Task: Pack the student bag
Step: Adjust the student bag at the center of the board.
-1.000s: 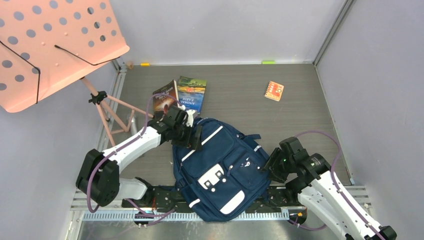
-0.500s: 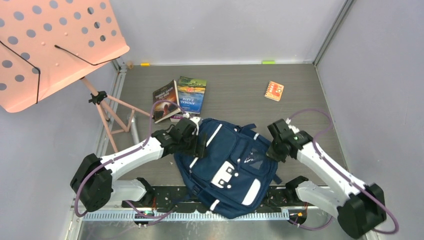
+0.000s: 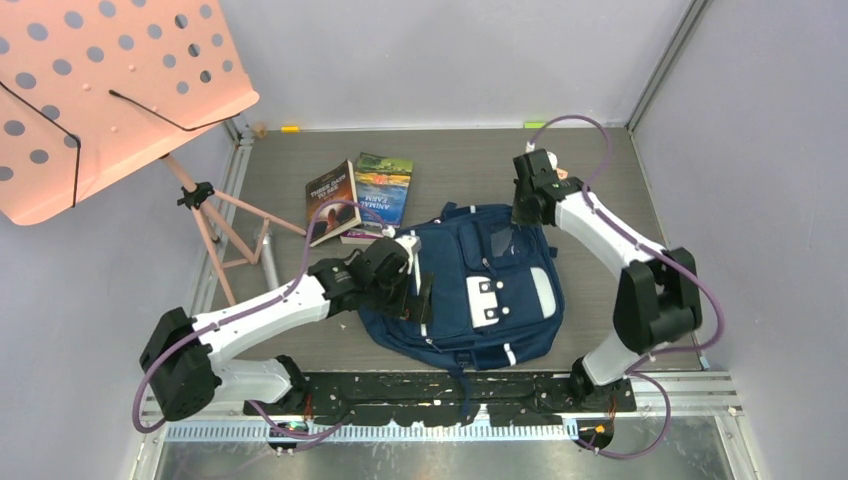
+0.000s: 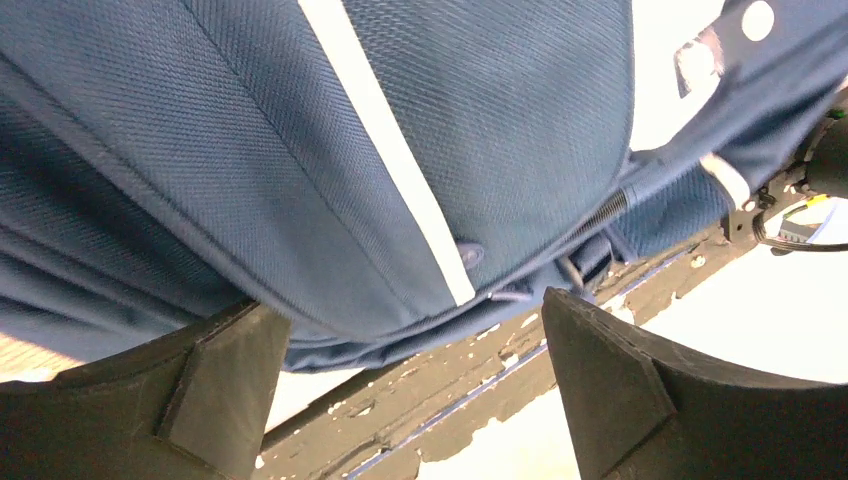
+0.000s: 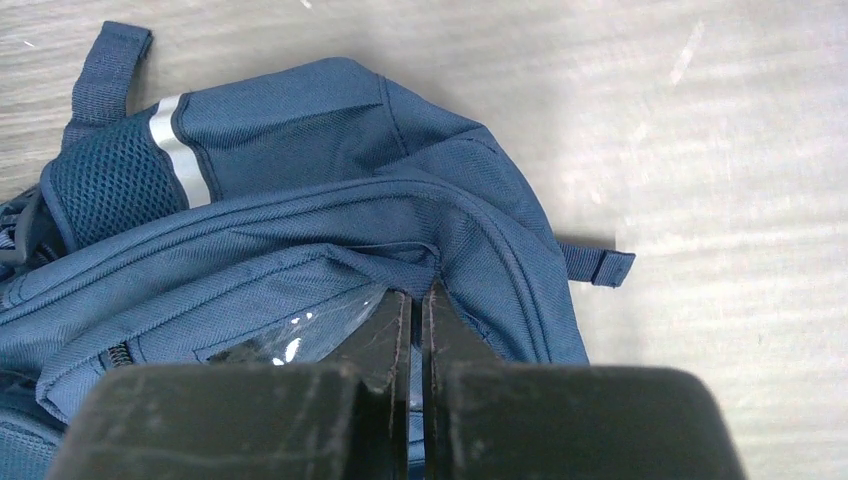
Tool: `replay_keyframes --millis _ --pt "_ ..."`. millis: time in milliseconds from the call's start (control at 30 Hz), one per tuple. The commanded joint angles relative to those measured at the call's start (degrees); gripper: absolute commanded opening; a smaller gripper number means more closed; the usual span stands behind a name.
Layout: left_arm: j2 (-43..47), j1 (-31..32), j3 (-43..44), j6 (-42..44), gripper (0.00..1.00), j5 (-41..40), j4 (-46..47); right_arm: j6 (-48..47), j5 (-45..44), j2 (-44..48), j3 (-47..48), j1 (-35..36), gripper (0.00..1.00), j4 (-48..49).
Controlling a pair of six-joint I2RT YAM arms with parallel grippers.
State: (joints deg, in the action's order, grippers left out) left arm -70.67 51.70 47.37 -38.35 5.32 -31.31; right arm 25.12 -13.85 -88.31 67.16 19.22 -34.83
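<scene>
The student bag, navy with white stripe trim and white buckle patches, lies flat in the middle of the table. My right gripper is at the bag's far right corner. In the right wrist view it is shut on a fold of the bag's fabric beside a clear plastic window. My left gripper sits at the bag's left side. In the left wrist view it stands open, and the bag's striped edge hangs between and above the two black fingers.
Two books lie side by side just behind the bag's left corner. A pink perforated music stand fills the back left, and its tripod legs reach onto the table. The near metal rail runs along the front edge.
My right gripper has shut on the bag's fabric and swung from the near right to the back, dragging and turning the bag away from the front rail. My left gripper moved only a little.
</scene>
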Motion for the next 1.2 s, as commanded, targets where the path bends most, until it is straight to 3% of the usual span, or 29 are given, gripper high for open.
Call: replay_keyframes --millis 0,33,100,133,167,233,300,433,600,700,867,1067,1167 --pt "3.5 0.0 7.1 3.7 1.00 -4.7 -8.5 -7.3 3.4 -6.2 10.4 -0.5 0.01 8.7" --pt "3.9 -0.4 8.1 4.7 1.00 -7.0 -10.2 -7.5 4.1 -7.0 13.1 -0.5 0.01 7.7" --pt "4.8 -2.3 10.0 6.4 1.00 -7.4 -13.3 -7.9 5.5 -9.0 16.8 -0.5 0.13 5.0" --pt "5.2 -3.9 10.4 7.4 1.00 -7.0 -14.0 -8.0 5.9 -9.5 17.9 -0.5 0.33 3.9" --pt "5.6 -5.5 10.9 8.5 1.00 -6.3 -14.1 -7.8 6.7 -9.5 19.5 -0.5 0.41 1.7" --pt "6.3 -9.4 11.3 10.9 1.00 -4.0 -13.2 -6.3 7.1 -8.5 20.5 -0.5 0.69 -1.4" --pt "5.5 -13.3 12.4 13.6 1.00 -1.0 -11.7 -3.8 6.7 -6.2 19.7 -0.5 0.79 -4.3" --pt "1.6 -19.9 15.0 16.5 1.00 4.3 -8.7 3.2 5.2 1.8 15.3 -0.6 0.84 -11.8" --pt "-2.8 -24.3 15.5 17.8 1.00 12.2 -0.2 11.7 6.8 13.4 0.9 -1.4 0.86 -17.4" --pt "-6.0 -24.6 16.1 19.1 1.00 13.0 3.6 16.7 7.7 22.0 -6.8 -2.2 0.88 -20.0" --pt "-11.1 -24.6 17.9 22.1 1.00 10.0 2.5 23.6 10.1 33.3 -18.1 -3.0 0.90 -22.8" --pt "-12.6 -24.5 14.5 21.5 1.00 13.5 3.8 28.3 12.9 37.6 -27.1 -3.1 0.90 -21.6" --pt "-11.7 -24.2 10.7 19.4 1.00 16.2 5.8 29.3 16.0 36.1 -31.1 -3.1 0.90 -16.3"
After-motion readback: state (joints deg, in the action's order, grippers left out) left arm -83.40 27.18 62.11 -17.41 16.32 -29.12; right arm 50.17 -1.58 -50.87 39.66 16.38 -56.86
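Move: The student bag's far left edge is about 13 cm ahead of the left hand, 4 cm to its left and 6 cm below; the blue book lies some 23 cm ahead and 8 cm left, the dark book 22 cm ahead and 19 cm left, both about 8 cm down. From the right hand, still shut on the bag's far right corner, its near right corner is about 22 cm back, 4 cm right and 6 cm lower; the orange notebook is 7 cm ahead, 4 cm right, 10 cm down. Forward first, the right hand carries on about 6 cm and a little left with its pinch on the far right corner, opens and lets go, rises, then sweeps back about 26 cm and down, rolling some 30 degrees, to the near right corner. The left, already open, lifts off the bag, arcs forward and somewhat left, about 14 cm in all, then sinks, still wide, over the edge beside the books. ##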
